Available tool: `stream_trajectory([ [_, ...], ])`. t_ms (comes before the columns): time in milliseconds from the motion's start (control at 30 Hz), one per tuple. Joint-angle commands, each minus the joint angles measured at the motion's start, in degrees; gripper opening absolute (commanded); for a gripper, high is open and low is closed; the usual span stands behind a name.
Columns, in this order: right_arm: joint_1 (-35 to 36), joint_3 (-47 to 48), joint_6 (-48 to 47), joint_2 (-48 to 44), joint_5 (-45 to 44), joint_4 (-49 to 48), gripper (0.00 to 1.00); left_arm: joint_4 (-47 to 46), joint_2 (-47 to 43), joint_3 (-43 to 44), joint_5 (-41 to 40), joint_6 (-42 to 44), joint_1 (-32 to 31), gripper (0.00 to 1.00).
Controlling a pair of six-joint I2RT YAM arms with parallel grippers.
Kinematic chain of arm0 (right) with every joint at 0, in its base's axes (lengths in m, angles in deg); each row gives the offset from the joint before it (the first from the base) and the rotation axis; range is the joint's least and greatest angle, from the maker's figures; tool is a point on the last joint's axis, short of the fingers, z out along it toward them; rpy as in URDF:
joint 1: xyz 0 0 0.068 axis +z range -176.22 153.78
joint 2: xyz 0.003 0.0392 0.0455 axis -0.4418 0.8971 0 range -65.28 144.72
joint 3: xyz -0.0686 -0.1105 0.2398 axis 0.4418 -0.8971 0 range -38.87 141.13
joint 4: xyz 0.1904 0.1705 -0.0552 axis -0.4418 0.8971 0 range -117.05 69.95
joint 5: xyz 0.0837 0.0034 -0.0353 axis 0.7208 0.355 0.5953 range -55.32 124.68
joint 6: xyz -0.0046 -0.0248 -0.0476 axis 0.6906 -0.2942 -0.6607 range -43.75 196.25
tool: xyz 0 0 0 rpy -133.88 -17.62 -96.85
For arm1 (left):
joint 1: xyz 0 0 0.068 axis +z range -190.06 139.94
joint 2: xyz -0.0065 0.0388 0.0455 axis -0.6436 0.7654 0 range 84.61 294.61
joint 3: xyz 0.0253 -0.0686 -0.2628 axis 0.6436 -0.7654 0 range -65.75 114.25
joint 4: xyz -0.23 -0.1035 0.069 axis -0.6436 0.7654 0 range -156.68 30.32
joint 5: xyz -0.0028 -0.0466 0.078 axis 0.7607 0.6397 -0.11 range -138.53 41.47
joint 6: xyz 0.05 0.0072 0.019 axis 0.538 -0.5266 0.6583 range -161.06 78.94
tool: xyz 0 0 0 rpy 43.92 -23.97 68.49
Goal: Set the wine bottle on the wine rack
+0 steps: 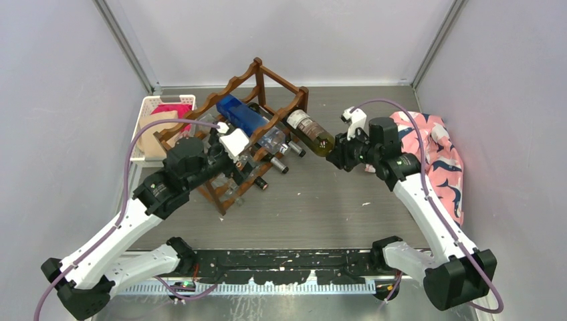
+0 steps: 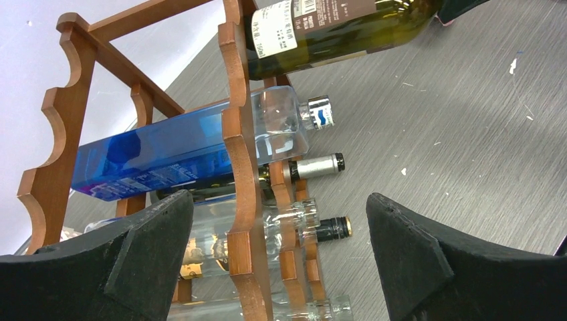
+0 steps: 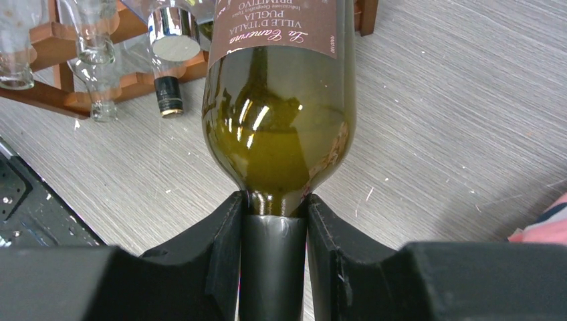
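Note:
The wine bottle (image 1: 311, 133) is olive green with a brown and white label. My right gripper (image 1: 337, 153) is shut on its dark capped neck (image 3: 273, 261), one finger on either side. The bottle (image 3: 277, 134) hangs above the table, base end toward the wine rack (image 1: 237, 83), a reddish-brown wooden frame with wavy rails. In the left wrist view the bottle (image 2: 334, 33) reaches the rack's front rail (image 2: 237, 134) at the top right slot. My left gripper (image 2: 277, 221) stands open at the rack's near front corner (image 1: 224, 159), holding nothing.
The rack holds a blue bottle (image 1: 242, 115), clear glass bottles (image 2: 281, 224) and dark-capped bottles (image 1: 279, 165). A white basket (image 1: 150, 110) with pink contents stands left of the rack. A pink patterned cloth (image 1: 438, 154) lies along the right wall.

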Motion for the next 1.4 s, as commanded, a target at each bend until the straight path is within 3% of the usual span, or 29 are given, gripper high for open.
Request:
stream_trajectory([
  [0,0.0,1.6,1.7,0.2,4.6,-16.1,0.01,-4.3,-1.0,-0.3,-0.6,0.7,0.5,0.99],
  [567,-0.1,-0.6,3.4,12.7,10.4,-38.6,0.01,-7.5,-3.2,-2.4,-1.5,0.6,1.2,0.99],
  [767,0.1,2.0,6.5,18.7,11.4,-45.2,0.01,-5.9,-3.0,2.2,-1.5,-4.0,3.1,0.99],
  [967,1.6,6.0,7.9,24.8,11.5,-48.5,0.01,-2.9,-1.7,8.0,-1.5,-7.9,4.8,1.0],
  [1367,5.4,13.1,7.2,34.4,9.4,-51.5,0.01,-6.4,-1.9,3.9,-5.4,-5.2,5.7,1.0],
])
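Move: The right hand holds the wine bottle by its neck, with the bottle's base just at the rack's opening. The empty end slot's middle lies about 19 cm ahead, 19 cm left and 7 cm lower. From this hand, the blue bottle in the next slot is roughly 11 cm ahead and 24 cm left, at slot height, and the rack's right-hand post 21 cm ahead and 11 cm left. From the left hand, the slot is some 22 cm ahead, 5 cm right and 16 cm below. Forward and left by about 16 cm, sinking some 4 cm mostly in the first part, the right hand slides the wine bottle base first under the rack's top rail, between the right-hand post and the blue bottle. Its wrist rolls and swings gently counter-clockwise while the fingers keep the neck pinched. The left hand, open and empty, rises about 6 cm and drifts left. ##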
